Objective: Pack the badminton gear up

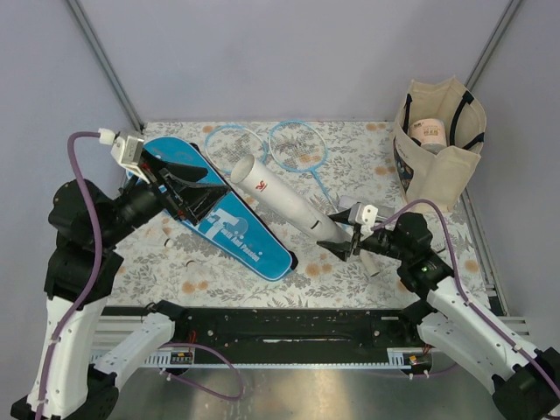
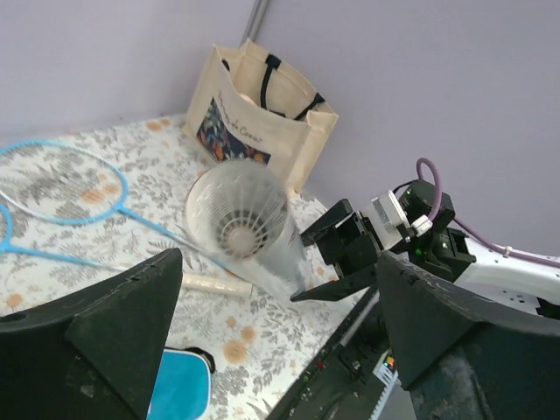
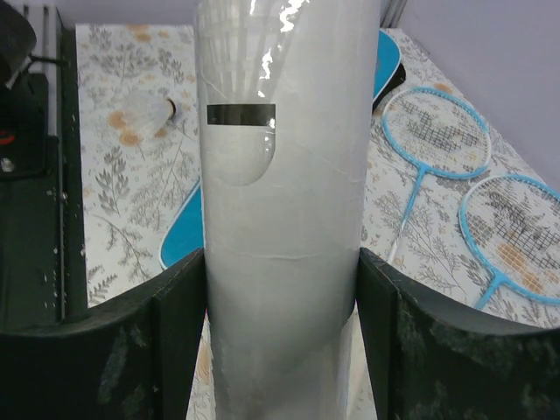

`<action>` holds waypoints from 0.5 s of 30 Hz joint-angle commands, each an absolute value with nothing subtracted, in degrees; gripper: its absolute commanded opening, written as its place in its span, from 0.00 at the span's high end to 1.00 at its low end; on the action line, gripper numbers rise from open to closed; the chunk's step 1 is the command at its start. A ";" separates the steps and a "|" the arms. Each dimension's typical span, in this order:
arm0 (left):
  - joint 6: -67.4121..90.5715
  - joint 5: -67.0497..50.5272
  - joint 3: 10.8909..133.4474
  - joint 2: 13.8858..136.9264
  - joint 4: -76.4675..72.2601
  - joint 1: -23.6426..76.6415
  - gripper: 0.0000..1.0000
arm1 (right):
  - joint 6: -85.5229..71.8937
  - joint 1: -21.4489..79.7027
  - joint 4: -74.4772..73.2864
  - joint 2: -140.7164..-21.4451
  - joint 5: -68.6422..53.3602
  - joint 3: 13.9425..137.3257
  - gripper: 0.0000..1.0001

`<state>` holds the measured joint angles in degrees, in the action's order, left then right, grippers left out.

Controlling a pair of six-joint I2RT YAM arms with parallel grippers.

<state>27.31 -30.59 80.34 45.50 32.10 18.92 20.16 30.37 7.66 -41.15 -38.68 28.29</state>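
Note:
A white tube (image 1: 289, 199) slants up over the table, and my right gripper (image 1: 346, 241) is shut on its lower end. In the right wrist view the tube (image 3: 280, 175) fills the gap between both fingers (image 3: 179, 332) of that gripper (image 3: 280, 262). My left gripper (image 1: 214, 201) stands open just before the tube's open mouth (image 2: 238, 210), with nothing between its jaws. A white shuttlecock (image 2: 238, 234) sits inside the mouth. Another shuttlecock (image 3: 149, 114) lies on the table. The blue cover (image 1: 223, 223) lies flat under the left gripper (image 2: 280, 262). Two light-blue rackets (image 1: 280, 144) lie behind the tube.
A beige tote with black handles (image 1: 437, 144) stands at the back right corner, holding a roll. The black rail (image 1: 289, 324) runs along the near edge. Metal posts rise at both back corners. A white racket handle (image 2: 210, 284) lies below the tube.

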 commanded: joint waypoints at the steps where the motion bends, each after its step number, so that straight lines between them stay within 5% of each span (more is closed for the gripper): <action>1: 25.57 -27.68 75.87 43.42 24.10 18.98 0.04 | 2.16 30.67 29.14 -41.92 -38.77 25.94 0.51; 5: 28.03 -30.23 66.64 42.80 14.70 19.07 0.03 | -16.04 31.99 46.03 -44.90 -30.70 23.82 0.52; 15: 27.61 -30.61 61.35 55.01 1.24 29.25 0.01 | -30.84 39.80 46.94 -50.62 -16.11 25.58 0.53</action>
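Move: The white shuttlecock tube, already gripped near its lower end by the right hand, slants up towards the left hand. Its mouth is about 9 cm ahead of the open left hand, 8 cm to its right and 5 cm lower. The blue racket bag's near end lies some 4 cm ahead, 11 cm right and 44 cm below. From the right hand the mouth is roughly 6 cm ahead, 20 left and 15 up; the nearer racket handle is about 9 ahead, 2 right and 22 below. Keeping its pinch on the tube's lower part, the right hand tilts its fingers upward by some 40 degrees, swinging the mouth up while it rises and shifts left a few centimetres. The left hand, empty and still wide open, sinks about 10 cm and reaches forward and right towards the tube's body, about 6 cm each way, without reaching it. ##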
